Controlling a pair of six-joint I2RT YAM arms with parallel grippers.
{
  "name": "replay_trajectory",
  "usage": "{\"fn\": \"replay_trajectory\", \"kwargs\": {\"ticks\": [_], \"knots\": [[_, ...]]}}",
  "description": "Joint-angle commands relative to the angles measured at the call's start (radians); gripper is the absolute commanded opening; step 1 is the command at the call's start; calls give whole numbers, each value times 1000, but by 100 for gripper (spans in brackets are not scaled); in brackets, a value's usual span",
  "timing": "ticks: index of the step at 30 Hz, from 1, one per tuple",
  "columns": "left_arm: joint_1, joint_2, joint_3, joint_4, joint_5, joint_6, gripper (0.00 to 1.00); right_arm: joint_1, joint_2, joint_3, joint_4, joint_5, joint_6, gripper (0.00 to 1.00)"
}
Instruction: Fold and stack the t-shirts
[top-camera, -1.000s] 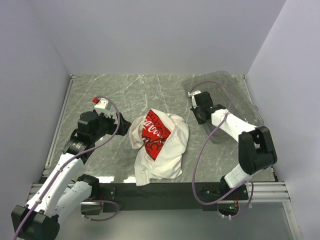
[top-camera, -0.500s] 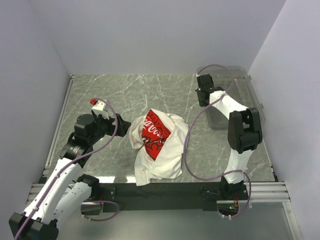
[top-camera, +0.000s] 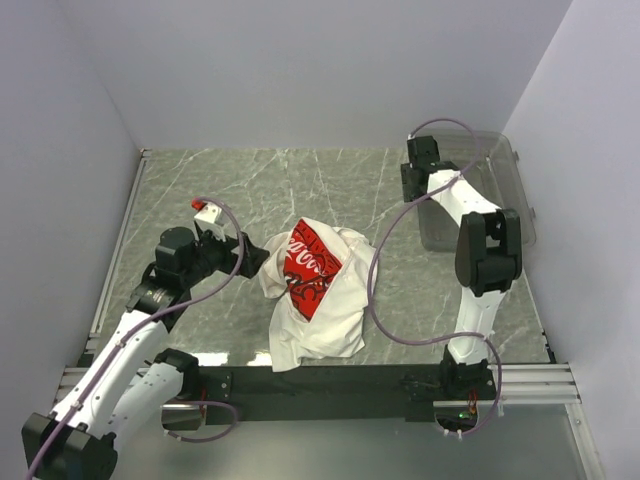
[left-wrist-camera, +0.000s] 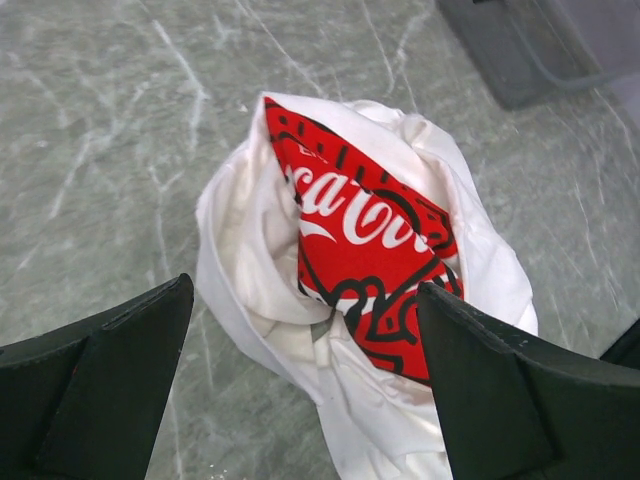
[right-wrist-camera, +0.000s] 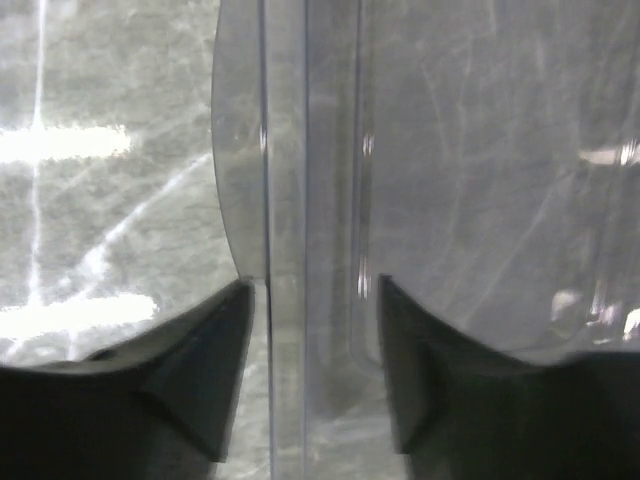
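Observation:
The white t-shirt (top-camera: 322, 285) lies crumpled in the middle of the marble table, its red print with white script facing up (left-wrist-camera: 365, 225). My left gripper (top-camera: 248, 252) hovers just left of it, tilted down. In the left wrist view its gripper (left-wrist-camera: 305, 288) is open wide, the shirt's left folds lying below and between the fingers, untouched. My right gripper (top-camera: 413, 187) reaches to the back right. It (right-wrist-camera: 310, 292) is open and straddles the left wall of the clear bin (right-wrist-camera: 290, 180), with a small gap on each side.
The clear grey plastic bin (top-camera: 495, 190) stands upright in the back right corner against the wall. A metal rail (top-camera: 120, 240) runs along the table's left edge. The right arm's purple cable (top-camera: 375, 290) loops down beside the shirt.
The right arm carried the tilted bin back toward the right corner and set it upright. Its jaws then opened off the bin wall. The left gripper edged slightly toward the shirt.

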Motion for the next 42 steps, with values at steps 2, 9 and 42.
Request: {"fn": "replay_trajectory", "kwargs": {"ticks": [2,9,42], "knots": [[-6,59,-22,109,128,66,99,24,-186,-10,54,-54,-114,73],[-10,349,134,31,37,86,96,52,-446,-155,-24,-485,-300,85],[-11,833,490,-9,95,66,1,159,-594,-492,18,-895,-246,81]]}}
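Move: The left hand is open above the near table; the upper left corner of the t-shirt lies about 12 cm ahead, 5 cm to its right and 15 cm below, with the red print some 1 cm ahead and 15 cm right. The right hand is at the clear box's left rim, the box's middle level with it and about 14 cm right; the shirt's upper right corner lies roughly 18 cm back and 19 cm left, a little below, with the print 25 cm back and 33 cm left. The left hand dives down and forward with some drift right, about 15 cm down and 12 cm forward, tipping its fingers some 30 degrees further down and closing them on the shirt's upper left corner, then starts to rise with the cloth pinched. Meanwhile the right hand finishes opening and comes off the box's rim, lifts in an arc back and left over the table, then sinks towards the shirt's upper right corner, turning about 50 degrees counter-clockwise with its left side rolling up, and ends just above that corner with the fingers still open. ##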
